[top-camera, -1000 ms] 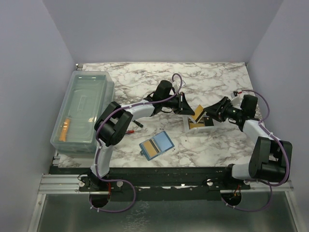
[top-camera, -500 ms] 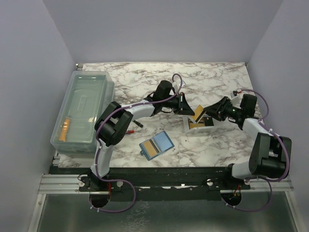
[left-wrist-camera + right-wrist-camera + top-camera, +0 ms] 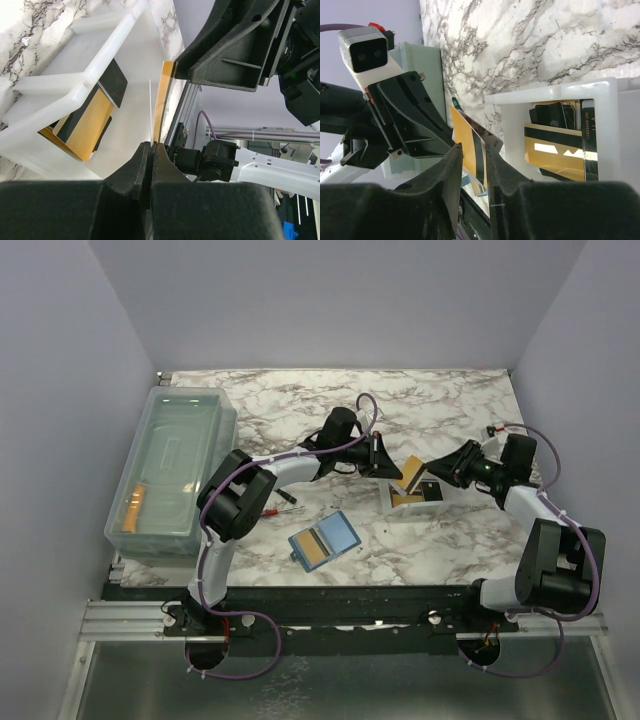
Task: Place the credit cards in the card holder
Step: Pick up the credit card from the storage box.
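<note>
My left gripper (image 3: 390,464) is shut on one edge of a golden-orange credit card (image 3: 409,472), holding it tilted above the white tray (image 3: 388,498). In the left wrist view that card (image 3: 161,100) stands edge-on out of the closed gripper (image 3: 151,146). My right gripper (image 3: 432,477) faces it from the right. Its jaws (image 3: 474,148) stand on either side of the card's free end (image 3: 466,134), with a gap still showing on one side. More credit cards (image 3: 555,150) lie in the tray. The teal card holder (image 3: 334,533) lies open near the front, an orange card (image 3: 312,552) on its left half.
A large clear plastic bin (image 3: 175,465) with an orange item (image 3: 134,508) inside stands at the left edge. A small red-handled tool (image 3: 274,508) lies by the left arm's elbow. The tray's white walls (image 3: 75,97) sit just under both grippers.
The right gripper's jaws have narrowed around the free end of the card. The left gripper and the card it holds have stayed put.
</note>
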You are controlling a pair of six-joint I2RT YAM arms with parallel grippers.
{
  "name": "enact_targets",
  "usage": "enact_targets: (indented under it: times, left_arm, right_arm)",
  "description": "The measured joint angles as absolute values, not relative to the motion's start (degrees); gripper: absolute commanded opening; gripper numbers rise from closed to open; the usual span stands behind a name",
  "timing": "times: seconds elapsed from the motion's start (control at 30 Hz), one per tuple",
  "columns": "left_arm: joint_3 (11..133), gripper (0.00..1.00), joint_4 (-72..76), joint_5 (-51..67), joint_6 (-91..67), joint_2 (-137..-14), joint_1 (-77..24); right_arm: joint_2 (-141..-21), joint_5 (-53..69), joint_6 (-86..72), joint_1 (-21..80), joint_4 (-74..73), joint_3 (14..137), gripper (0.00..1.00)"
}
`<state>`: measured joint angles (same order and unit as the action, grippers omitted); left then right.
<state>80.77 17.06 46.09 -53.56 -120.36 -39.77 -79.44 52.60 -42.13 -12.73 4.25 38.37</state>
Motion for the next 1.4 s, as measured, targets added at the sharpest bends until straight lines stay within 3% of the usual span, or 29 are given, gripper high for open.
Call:
enact_targets:
  times: [0.97, 1.03, 1.13, 1.4]
  left_arm:
    - [81.0, 0.00, 27.4, 50.8, -64.5, -123.0, -40.1]
    - [81.0, 0.00, 27.7, 50.8, -64.8, -123.1, -40.3]
    - [81.0, 0.00, 28.3, 50.8, -65.3, -123.2, -40.4]
    - [81.0, 0.00, 29.0, 50.3, -66.2, -125.1, -40.3]
  right_arm:
    - [-81.8, 62.3, -58.7, -13.2, 30.3, 29.6, 0.27]
    - [-81.8, 62.5, -59.2, -13.2, 30.7, 29.3, 0.23]
    - [-81.8, 62.5, -59.7, -13.2, 31.3, 29.0, 0.02]
    - [-81.8, 59.1, -54.3, -13.1, 22.3, 30.9, 0.00]
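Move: The gold card stands pinched in the left hand, its middle about 4 cm to that hand's right and level with it. From the partly open right hand the card's middle lies some 3 cm left and 1 cm ahead, at the same height. The white storage box sits roughly 10 cm below the right hand, 4 cm back and 1 cm left. The blue card holder is about 21 cm left, 14 cm back and 12 cm down. Easing about 1.5 cm back and left, the right hand shuts on the gold card, the left still gripping. ##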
